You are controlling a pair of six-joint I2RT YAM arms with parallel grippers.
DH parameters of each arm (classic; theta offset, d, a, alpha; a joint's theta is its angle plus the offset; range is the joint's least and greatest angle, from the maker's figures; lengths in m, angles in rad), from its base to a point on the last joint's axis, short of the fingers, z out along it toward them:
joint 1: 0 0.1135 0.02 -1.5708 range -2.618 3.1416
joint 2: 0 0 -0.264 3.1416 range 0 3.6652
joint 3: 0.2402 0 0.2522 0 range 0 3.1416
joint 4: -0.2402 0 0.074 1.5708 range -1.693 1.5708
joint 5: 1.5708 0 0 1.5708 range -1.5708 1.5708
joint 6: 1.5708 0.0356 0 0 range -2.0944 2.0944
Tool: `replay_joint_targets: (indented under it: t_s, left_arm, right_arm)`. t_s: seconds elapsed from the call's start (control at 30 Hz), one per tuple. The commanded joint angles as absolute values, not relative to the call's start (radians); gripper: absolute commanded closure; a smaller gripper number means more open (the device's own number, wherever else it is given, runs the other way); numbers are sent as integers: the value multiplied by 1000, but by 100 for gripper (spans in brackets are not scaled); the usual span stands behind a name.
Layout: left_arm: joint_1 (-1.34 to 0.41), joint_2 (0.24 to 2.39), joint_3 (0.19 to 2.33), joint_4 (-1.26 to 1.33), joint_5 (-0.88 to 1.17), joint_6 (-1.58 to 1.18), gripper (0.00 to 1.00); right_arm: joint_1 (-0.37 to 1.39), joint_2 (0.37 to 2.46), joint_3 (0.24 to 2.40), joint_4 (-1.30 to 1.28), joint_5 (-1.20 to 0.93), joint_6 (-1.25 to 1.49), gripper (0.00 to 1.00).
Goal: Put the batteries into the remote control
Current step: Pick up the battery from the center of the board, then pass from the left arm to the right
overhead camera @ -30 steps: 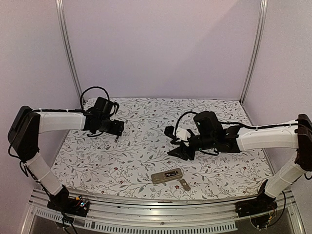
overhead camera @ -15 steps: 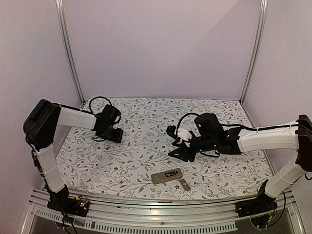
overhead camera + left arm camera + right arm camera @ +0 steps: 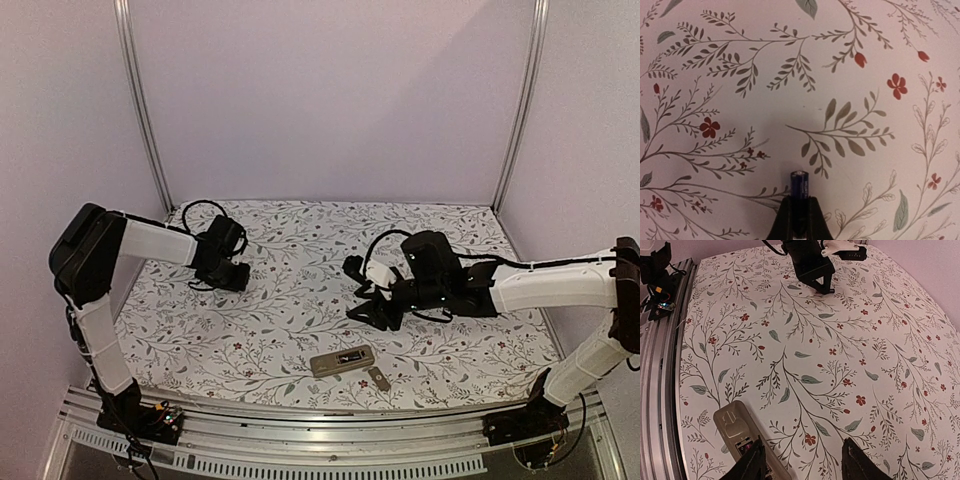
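A dark battery (image 3: 800,186) stands out from between the black fingers of my left gripper (image 3: 800,212), which is shut on it low over the floral cloth at the far left (image 3: 236,277). The remote control (image 3: 342,360) lies back-up near the front edge, its battery recess uncovered. In the right wrist view the remote control (image 3: 737,427) sits at the lower left, partly behind my left finger. My right gripper (image 3: 802,455) hangs open over bare cloth, a little behind the remote, with nothing between its fingers (image 3: 375,312).
A small flat grey cover piece (image 3: 379,378) lies just right of the remote near the front edge. The aluminium rail (image 3: 300,425) runs along the table front. My left arm's wrist (image 3: 812,267) shows at the top of the right wrist view.
My left arm has dropped to the cloth and its gripper has shut on the battery. The right arm has barely shifted.
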State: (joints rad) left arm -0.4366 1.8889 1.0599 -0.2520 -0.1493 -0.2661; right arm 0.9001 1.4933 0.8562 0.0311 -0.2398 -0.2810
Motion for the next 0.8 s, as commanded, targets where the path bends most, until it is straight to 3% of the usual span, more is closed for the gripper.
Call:
replay_joint_targets:
  t_s: [0.0, 0.17, 0.33, 0.6, 0.77]
  left_arm:
    - [-422, 1891, 1031, -268, -105, -266, 100]
    - [-477, 1735, 978, -155, -61, -201, 100]
    - [-649, 1454, 878, 76, -52, 11, 100]
    - [-810, 1126, 734, 412, 245, 183, 100]
    - [-897, 1107, 833, 343, 307, 213, 100]
  right_arm:
    - [899, 1455, 846, 29, -219, -278, 50]
    - [897, 1421, 838, 29, -199, -260, 50]
    - [864, 1357, 849, 62, -229, -217, 50]
    - [846, 1186, 895, 158, -361, -145, 47]
    - [845, 1121, 924, 223, -467, -102, 45]
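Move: The left gripper, down at the table, already has the battery between its fingers; the half-open right gripper hangs about 22 cm back, 27 cm to its right and 13 cm higher. From the left gripper, the remote control lies some 25 cm back and 24 cm right, level with it; the battery cover lies 29 cm back and 31 cm right. From the right gripper, the battery is roughly 22 cm ahead, 27 cm left and 14 cm down. Keep the left fingers shut on the battery and lift it off the table, up about 32 cm while drawing back and right towards the right gripper, swinging the fingers from steeply down to level, pointing right and partly forward. Raise the right gripper some 17 cm, levelling its fingers leftward and leaving them half open. ##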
